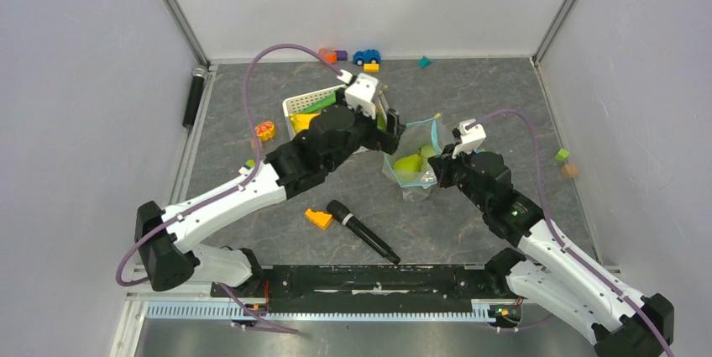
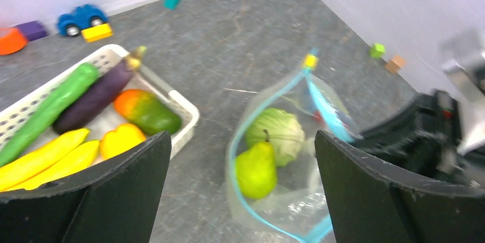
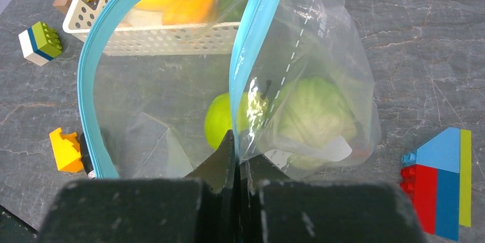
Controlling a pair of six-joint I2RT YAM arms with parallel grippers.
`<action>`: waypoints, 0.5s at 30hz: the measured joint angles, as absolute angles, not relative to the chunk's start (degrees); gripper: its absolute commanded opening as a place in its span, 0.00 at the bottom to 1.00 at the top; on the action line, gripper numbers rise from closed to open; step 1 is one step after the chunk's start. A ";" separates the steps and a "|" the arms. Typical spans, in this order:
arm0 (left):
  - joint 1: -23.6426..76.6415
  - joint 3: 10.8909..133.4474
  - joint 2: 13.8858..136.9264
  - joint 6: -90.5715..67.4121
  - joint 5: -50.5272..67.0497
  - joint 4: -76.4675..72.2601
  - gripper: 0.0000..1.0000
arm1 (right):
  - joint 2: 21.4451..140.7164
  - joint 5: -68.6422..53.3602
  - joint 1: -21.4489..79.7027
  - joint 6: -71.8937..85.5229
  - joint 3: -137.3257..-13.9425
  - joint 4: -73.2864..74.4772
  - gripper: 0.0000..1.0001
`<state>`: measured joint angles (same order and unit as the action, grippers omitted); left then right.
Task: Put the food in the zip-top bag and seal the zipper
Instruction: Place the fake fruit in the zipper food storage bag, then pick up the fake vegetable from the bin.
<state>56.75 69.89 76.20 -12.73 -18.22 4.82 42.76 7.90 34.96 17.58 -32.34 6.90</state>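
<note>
The clear zip-top bag [image 1: 416,164] stands with its mouth held wide. A green pear [image 2: 255,170] and a green cabbage [image 2: 280,131] lie inside it. Its light-blue zipper [image 3: 94,71] loops round the mouth. My right gripper [image 3: 237,146] is shut on the bag's right edge. Just above and left of the mouth, my left gripper [image 2: 241,135] hangs open and holds nothing. More food lies in the white basket [image 2: 186,111]: a cucumber [image 2: 48,108], an eggplant [image 2: 97,97], bananas [image 2: 46,160] and a yellow pepper [image 2: 120,139].
A black microphone [image 1: 363,231] and an orange block [image 1: 319,218] lie in front of the bag. A toy car [image 1: 366,56] and small blocks sit by the back wall. Two small blocks [image 1: 562,155] rest at the right wall, and a block stack [image 3: 440,183] lies near the bag.
</note>
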 measured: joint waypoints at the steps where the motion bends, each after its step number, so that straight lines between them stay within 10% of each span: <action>1: 55.53 69.89 75.88 -13.02 -18.50 5.06 1.00 | 42.89 7.97 34.96 17.58 -32.34 6.87 0.00; 15: 32.93 72.69 89.03 -21.67 -8.21 14.24 1.00 | 44.51 9.13 34.98 17.58 -32.34 6.94 0.00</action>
<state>32.93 72.69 89.03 -21.67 -8.21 14.24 44.51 9.13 34.98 17.58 -32.34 6.94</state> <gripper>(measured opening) 0.994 0.022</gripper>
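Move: The yellow pepper in the white basket lies about 15 cm ahead of my empty left hand, 9 cm to its left and some 26 cm below. The mango is about 6 cm to the right of the pepper and 3 cm farther out, the bananas about 9 cm to its left and 2 cm farther out. The open bag with pear and cabbage sits some 4 cm ahead of my left hand and 6 cm right, 22 cm lower. From my right hand the pepper is about 17 cm ahead, 20 cm left, 15 cm down. With its fingers staying wide open, I swing my left hand away from the bag, forward and left by about 10 cm each way, then sink about 11 cm towards the yellow pepper, mostly in the later part. On the way the fingers tip down some 20 degrees and turn counter-clockwise. My right hand stays put, still pinching the bag's zip edge. ##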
